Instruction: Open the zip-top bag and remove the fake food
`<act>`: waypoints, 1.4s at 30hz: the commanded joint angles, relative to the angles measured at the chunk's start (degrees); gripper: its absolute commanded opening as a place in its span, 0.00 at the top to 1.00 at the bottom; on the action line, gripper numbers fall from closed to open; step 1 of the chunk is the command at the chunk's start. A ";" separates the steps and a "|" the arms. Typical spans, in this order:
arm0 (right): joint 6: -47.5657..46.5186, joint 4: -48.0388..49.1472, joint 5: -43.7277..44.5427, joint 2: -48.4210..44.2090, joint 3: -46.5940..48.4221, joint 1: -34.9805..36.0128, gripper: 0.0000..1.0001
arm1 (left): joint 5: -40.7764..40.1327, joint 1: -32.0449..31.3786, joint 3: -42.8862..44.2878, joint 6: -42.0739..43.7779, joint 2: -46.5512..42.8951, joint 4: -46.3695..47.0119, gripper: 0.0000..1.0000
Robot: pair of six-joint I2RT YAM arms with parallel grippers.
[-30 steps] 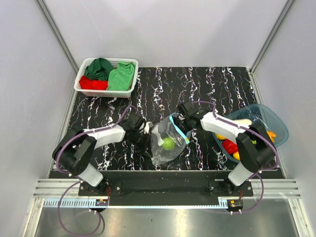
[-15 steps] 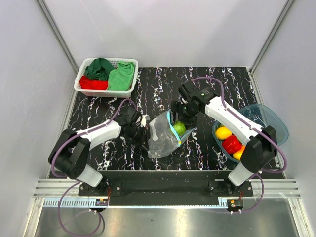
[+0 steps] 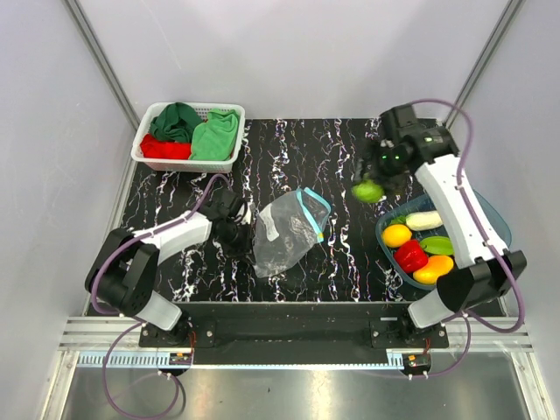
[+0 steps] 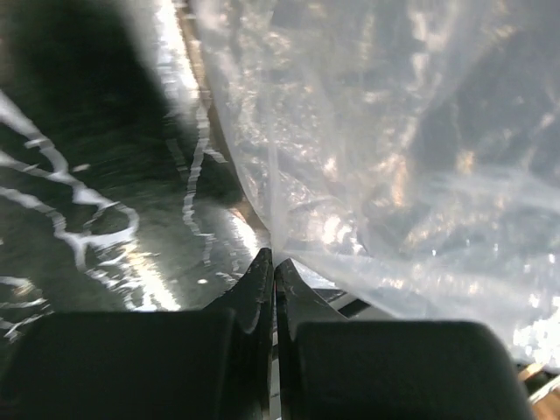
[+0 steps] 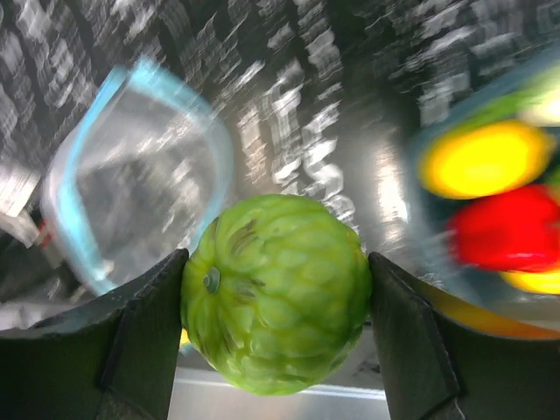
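Observation:
The zip-top bag (image 3: 284,229), clear with a light blue strip, lies crumpled mid-table and looks empty. My left gripper (image 3: 239,234) sits at its left edge, shut, with a fold of bag film (image 4: 394,157) pinched at the fingertips (image 4: 262,262). My right gripper (image 3: 371,185) hangs in the air at the back right, shut on a green bumpy fake fruit (image 5: 276,293). The bag's open mouth (image 5: 131,184) shows below it. More fake food lies in the teal tub (image 3: 492,214): a yellow piece (image 3: 396,234), a red one (image 3: 411,255) and an orange one (image 3: 435,269).
A white basket (image 3: 149,156) with red and green folded cloths stands at the back left. The teal tub sits at the table's right edge, under the right arm. The table has a black marbled top, and grey walls close in the sides.
My right gripper has drawn the green fruit out of the bag and carried it up and to the right, near the tub. The left gripper has closed on the bag's edge; the bag sagged flat.

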 commanded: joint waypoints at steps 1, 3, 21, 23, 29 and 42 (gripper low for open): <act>-5.03 -10.43 20.67 -1.92 1.78 -6.56 0.72 | -5.66 0.63 3.92 -0.66 -0.58 -3.77 1.00; -5.73 -10.26 23.78 -1.74 0.28 -10.18 0.71 | -9.88 0.89 5.59 -0.66 -1.72 -6.40 1.00; -6.42 5.74 44.18 18.20 -4.66 -32.52 0.25 | -9.90 0.98 10.17 5.14 -23.61 -14.15 0.29; -8.45 6.18 43.13 19.35 -3.08 -32.61 0.06 | -7.00 0.89 10.34 5.67 -25.10 -13.80 0.29; -8.98 5.92 35.76 16.99 -3.16 -32.34 0.00 | -5.15 -1.13 10.78 3.13 -26.95 -12.14 0.01; 2.95 8.88 0.35 -12.15 -19.46 -7.84 0.00 | -9.62 -10.97 13.60 -5.31 -27.90 0.33 0.01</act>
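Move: The right hand already holds the green lettuce high up, with the clear blue bin's middle about 20 cm to its right, 6 cm back and 20 cm below. In the bin, the yellow lemon lies 9 cm right and 5 cm back of the hand, the red pepper 12 cm right and 11 cm back. The zip-top bag's middle is roughly 9 cm right, 6 cm forward and 2 cm below the left hand, which pinches its edge. Still gripping the lettuce, the right hand sweeps some 30 cm right and sinks 12 cm into the bin's far right part, fingers swinging outward, lets go there, then starts back left, rising. The left hand eases a little left and forward, opens to release the bag, and climbs about 17 cm, drifting right at the end. ##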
